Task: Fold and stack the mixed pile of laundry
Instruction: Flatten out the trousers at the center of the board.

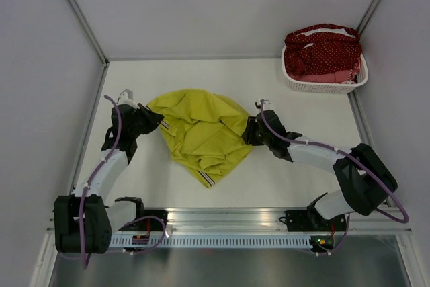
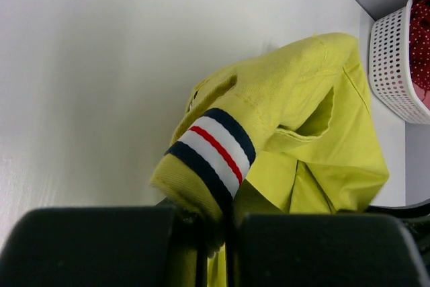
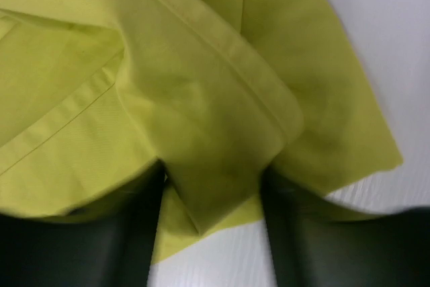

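Observation:
A yellow-green garment lies crumpled on the white table between my two arms. My left gripper is at its left edge, shut on a sleeve end just below the striped band; in the left wrist view the cloth runs down between the gripper's dark fingers. My right gripper is at the garment's right edge. In the right wrist view its fingers stand apart, with a hemmed fold of the garment lying between them. The rest of the laundry sits in the basket.
A white perforated basket stands at the back right and holds a dark red white-dotted cloth over a pink piece. The basket also shows in the left wrist view. Grey walls enclose the table on three sides.

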Available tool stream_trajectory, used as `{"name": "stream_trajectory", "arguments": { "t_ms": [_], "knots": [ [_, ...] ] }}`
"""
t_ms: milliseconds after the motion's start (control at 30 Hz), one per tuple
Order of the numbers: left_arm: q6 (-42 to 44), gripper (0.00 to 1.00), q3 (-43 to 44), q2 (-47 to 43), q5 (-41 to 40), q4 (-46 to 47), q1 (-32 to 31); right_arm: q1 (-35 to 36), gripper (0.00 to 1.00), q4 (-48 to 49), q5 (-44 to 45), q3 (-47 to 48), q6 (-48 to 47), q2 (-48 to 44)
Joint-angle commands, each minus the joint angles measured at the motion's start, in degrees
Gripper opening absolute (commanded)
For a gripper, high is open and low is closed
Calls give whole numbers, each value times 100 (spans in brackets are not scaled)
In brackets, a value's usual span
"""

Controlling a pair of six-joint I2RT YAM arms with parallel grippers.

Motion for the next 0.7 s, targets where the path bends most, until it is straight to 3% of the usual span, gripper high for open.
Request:
{"name": "stream_trajectory", "arguments": {
  "t_ms": [0,100,133,367,500,667],
  "knots": [
    [188,2,19,-248,155,76,-26,57,36,562,108,322,92,216],
    [336,2,194,-397,155,-195,-17,48,3,256,941,463,5,50],
    [502,2,299,-572,199,-284,-17,39,0,-59,1144,628,-48,-38],
    [759,2,1670,-1943,147,-996,-26,48,0,-1528,2813,1666,-1005,-1520],
    [794,2,2548,-2559,190,-1198,-17,31,1,-1933,2598,2290,-1928,-2585],
    [838,2,4173,-2876,638,-1515,-17,39,0,-2732,2052,3774,-2623,-3517]
  ]
}}
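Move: The striped cuff of the trousers is already pinched at the left hand, which hangs about 10 cm above the board. The folded waistband corner lies between the right hand's closing fingers, roughly 1 cm ahead of and 1 cm below them; from the left hand it is about 26 cm right, 4 cm back and 10 cm lower. The loose second cuff lies some 13 cm left and 14 cm back of the right hand, the laundry basket about 24 cm ahead and 26 cm right. The waistband corner is pinched as the right fingers shut while easing forward a little; then both hands hoist the trousers steeply, some 33 cm, quickening as they go. The left keeps its cuff and draws back about 11 cm; the right swings some 10 cm to its right, pulling the hands apart. Both wrists tip fingers-up by about 40 degrees. ##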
